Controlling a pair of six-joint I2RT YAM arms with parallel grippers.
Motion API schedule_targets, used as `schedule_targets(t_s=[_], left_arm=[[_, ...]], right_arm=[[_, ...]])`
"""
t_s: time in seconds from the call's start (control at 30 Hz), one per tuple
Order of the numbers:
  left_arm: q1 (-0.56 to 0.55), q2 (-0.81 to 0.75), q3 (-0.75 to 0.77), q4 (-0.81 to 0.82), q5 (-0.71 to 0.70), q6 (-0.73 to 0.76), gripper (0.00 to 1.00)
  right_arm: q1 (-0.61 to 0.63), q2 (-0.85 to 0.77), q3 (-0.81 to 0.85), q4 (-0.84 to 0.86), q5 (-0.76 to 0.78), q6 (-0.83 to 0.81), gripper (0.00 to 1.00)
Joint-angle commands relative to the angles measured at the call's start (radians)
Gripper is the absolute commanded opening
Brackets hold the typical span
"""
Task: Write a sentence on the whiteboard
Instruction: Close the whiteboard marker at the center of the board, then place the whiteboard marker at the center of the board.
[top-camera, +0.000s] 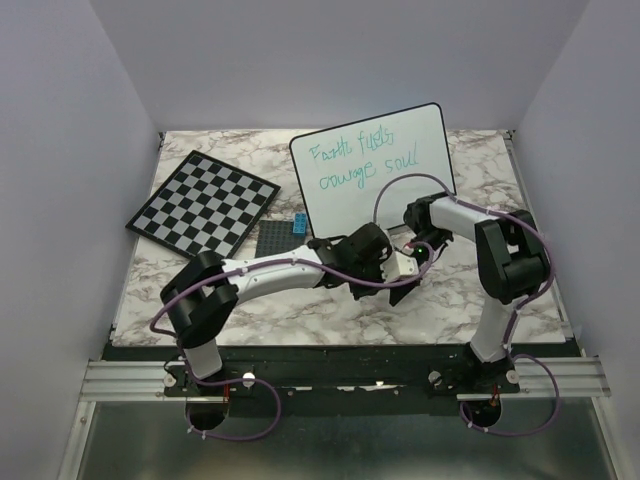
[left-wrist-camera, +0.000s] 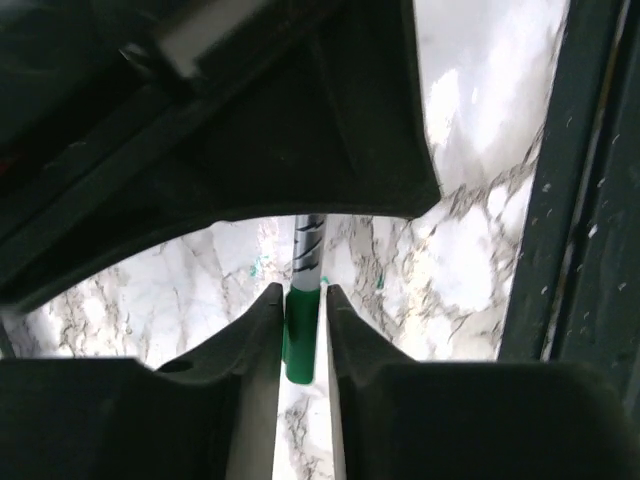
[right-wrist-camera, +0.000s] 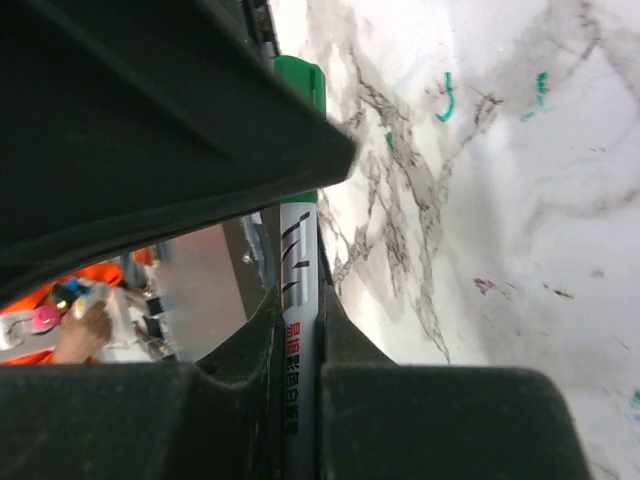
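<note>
The whiteboard (top-camera: 425, 130) stands tilted at the back, with the sentence (top-camera: 362, 158) on it in two teal lines. In front of it both grippers meet low over the marble table (top-camera: 300, 310). My right gripper (top-camera: 414, 252) (right-wrist-camera: 298, 292) is shut on the grey barrel of a marker (right-wrist-camera: 299, 262). The marker's green cap (left-wrist-camera: 301, 335) (right-wrist-camera: 304, 82) sits on the barrel's end, between the fingers of my left gripper (top-camera: 388, 262) (left-wrist-camera: 302, 292). The cap touches one finger, and a thin sliver of light shows at the other.
A black-and-white chessboard (top-camera: 203, 203) lies at the back left. Beside the whiteboard's left foot is a dark studded plate (top-camera: 275, 240) with a small blue block (top-camera: 299, 222). Small green marker marks (right-wrist-camera: 447, 100) dot the marble. Grey walls enclose the table on three sides.
</note>
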Motion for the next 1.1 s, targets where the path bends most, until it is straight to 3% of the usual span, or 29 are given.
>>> schedule_targets(t_s=[0.0,0.1,0.17,0.3,0.4,0.5,0.6,0.63,0.77,0.87,1.07], left_arm=[[-0.023,-0.221,-0.124,0.348,-0.055,-0.04,0.38],[-0.023,-0.333,-0.214,0.35,-0.102,-0.06,0.56],[-0.023,-0.391,-0.256,0.348,-0.133,-0.075,0.59],[-0.01,-0.589,-0.362,0.359,-0.312,-0.139,0.99],[0.067,-0.716,-0.428,0.336,-0.392,-0.236,0.99],[0.214,-0.837,-0.472,0.295,-0.301,-0.322,0.99],[0.292,-0.942,-0.52,0.272,-0.331,-0.346,0.99],[0.296,-0.964,-0.535,0.249,-0.355,-0.346,0.99],[0.299,-1.022,-0.525,0.152,-0.503,-0.333,0.99],[0.302,-1.06,-0.525,0.089,-0.549,-0.319,0.99],[0.319,-1.237,-0.617,0.078,-0.6,-0.38,0.99]], right_arm=[[-0.009,-0.108,-0.042,0.132,0.072,0.051,0.01],[-0.018,-0.161,-0.091,0.181,0.147,0.059,0.01],[-0.03,-0.194,-0.113,0.227,0.195,0.068,0.01],[-0.102,-0.239,-0.159,0.321,0.343,0.085,0.05],[-0.138,-0.283,-0.191,0.397,0.417,0.087,0.1],[-0.142,-0.319,-0.24,0.477,0.529,0.084,0.15],[-0.144,-0.346,-0.28,0.545,0.603,0.093,0.22],[-0.144,-0.357,-0.291,0.58,0.638,0.097,0.25],[-0.167,-0.394,-0.318,0.605,0.661,0.12,0.52],[-0.199,-0.452,-0.321,0.595,0.649,0.134,0.63],[-0.325,-0.66,-0.283,0.546,0.577,0.166,0.65]])
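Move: The marker, its cap already on, is held by the right hand; its middle lies some 5 cm right of and 1 cm behind the left hand, at about the same height. The bare table spot it is taken to lies about 7 cm ahead, 8 cm right and 6 cm below the right hand. From there the whiteboard's middle is some 33 cm ahead and 6 cm left; the dark baseplate is about 15 cm ahead and 24 cm left of the left hand. The marker is freed at its cap as the left fingers, already starting to part, open wide; that hand rises some 16 cm and swings about 23 cm left, a little forward. The right hand carries the marker right, forward and down, tilting to point steeply down, opens to lay it on the table, then lifts a few centimetres while still drifting right and forward. ##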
